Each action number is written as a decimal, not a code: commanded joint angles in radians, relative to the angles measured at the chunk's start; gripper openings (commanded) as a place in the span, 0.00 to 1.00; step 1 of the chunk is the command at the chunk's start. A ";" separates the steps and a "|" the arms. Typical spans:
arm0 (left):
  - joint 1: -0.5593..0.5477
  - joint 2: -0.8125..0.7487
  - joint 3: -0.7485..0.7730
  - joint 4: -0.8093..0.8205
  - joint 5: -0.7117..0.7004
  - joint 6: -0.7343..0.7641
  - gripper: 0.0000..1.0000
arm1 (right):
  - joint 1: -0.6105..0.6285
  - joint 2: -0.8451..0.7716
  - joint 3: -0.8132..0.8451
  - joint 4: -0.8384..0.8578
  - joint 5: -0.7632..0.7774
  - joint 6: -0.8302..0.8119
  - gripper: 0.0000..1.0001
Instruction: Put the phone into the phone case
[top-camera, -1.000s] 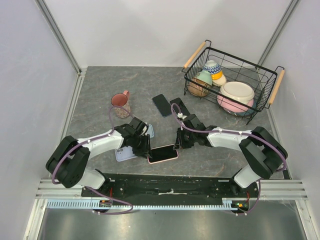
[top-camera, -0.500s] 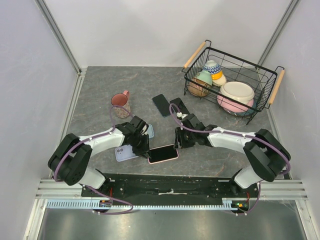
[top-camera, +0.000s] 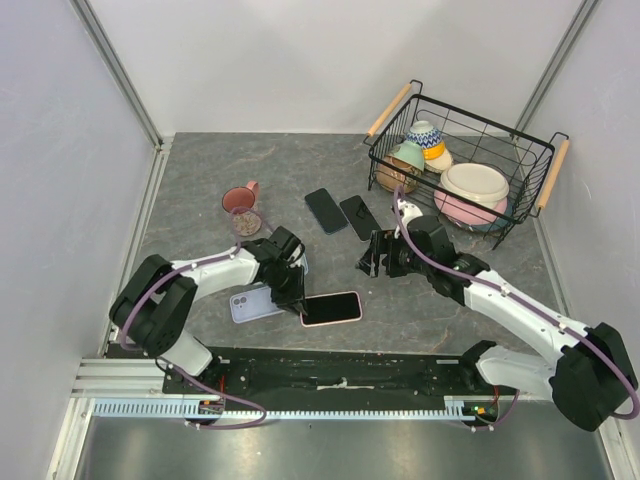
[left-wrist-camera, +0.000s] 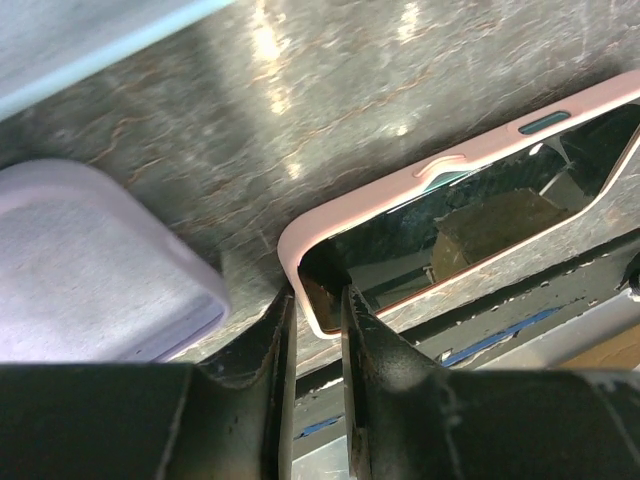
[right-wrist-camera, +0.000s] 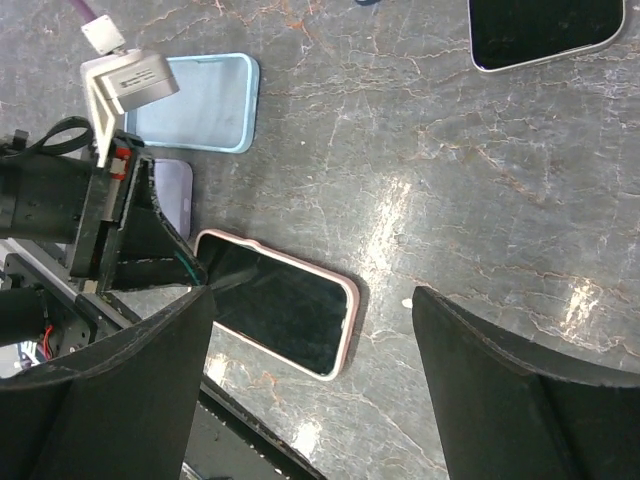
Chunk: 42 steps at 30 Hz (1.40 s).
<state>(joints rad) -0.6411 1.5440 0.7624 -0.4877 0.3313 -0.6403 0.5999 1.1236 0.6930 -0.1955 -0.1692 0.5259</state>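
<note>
The phone (top-camera: 331, 309) lies screen up inside the pink phone case (right-wrist-camera: 348, 318) near the table's front edge. Its dark glass (left-wrist-camera: 470, 230) fills the case rim (left-wrist-camera: 440, 170). My left gripper (top-camera: 297, 300) is at the left end, and its two fingers (left-wrist-camera: 315, 320) are shut on the corner of the case. My right gripper (top-camera: 375, 255) hangs open above the table, up and to the right of the phone. Its fingers (right-wrist-camera: 310, 380) stand wide apart with nothing between them.
An empty lilac phone case (top-camera: 250, 303) lies just left of the pink one, and a light blue case (right-wrist-camera: 195, 103) lies behind it. Two black phones (top-camera: 325, 210) (top-camera: 359, 217) sit mid-table. A pink mug (top-camera: 240, 205) stands at the left, and a wire basket (top-camera: 465, 170) of bowls at the back right.
My right gripper has opened wide and pulled back up and to the right, off the phone's right end. The left gripper has closed a little on the case corner. The phone shifted slightly right.
</note>
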 joint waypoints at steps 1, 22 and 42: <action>-0.077 0.106 0.093 0.248 0.057 -0.035 0.22 | -0.014 -0.036 -0.026 0.018 -0.039 0.016 0.87; -0.290 0.544 0.575 0.458 0.239 -0.203 0.20 | -0.080 -0.248 0.040 -0.159 0.014 -0.017 0.87; -0.197 0.114 0.333 0.269 -0.123 -0.070 0.56 | -0.083 -0.222 0.037 -0.150 -0.041 -0.024 0.88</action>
<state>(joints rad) -0.8886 1.8103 1.1675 -0.1440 0.3347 -0.7792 0.5201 0.8902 0.7010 -0.3805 -0.1837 0.5117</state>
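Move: My left fingertips are already on the near-left corner of the phone case; its middle, with the phone in it, lies about 7 cm to their right and 2 cm ahead. The bare table where the case is to go is some 21 cm to their right and 2 cm ahead. The purple case is 11 cm left and 2 cm ahead; the blue case is 5 cm left, 12 cm ahead. From my open right hand the phone case is 10 cm left, 5 cm back and 12 cm below. Keeping the case's left end pinched low at the table, I drag it some 22 cm to the right with my left hand, gathering speed and turning about 10 degrees clockwise while my fingers lean further right. Then I open them and rise about 7 cm, easing forward and back left off the case. Meanwhile my open right hand draws out of the way, about 4 cm right and 4 cm up. ##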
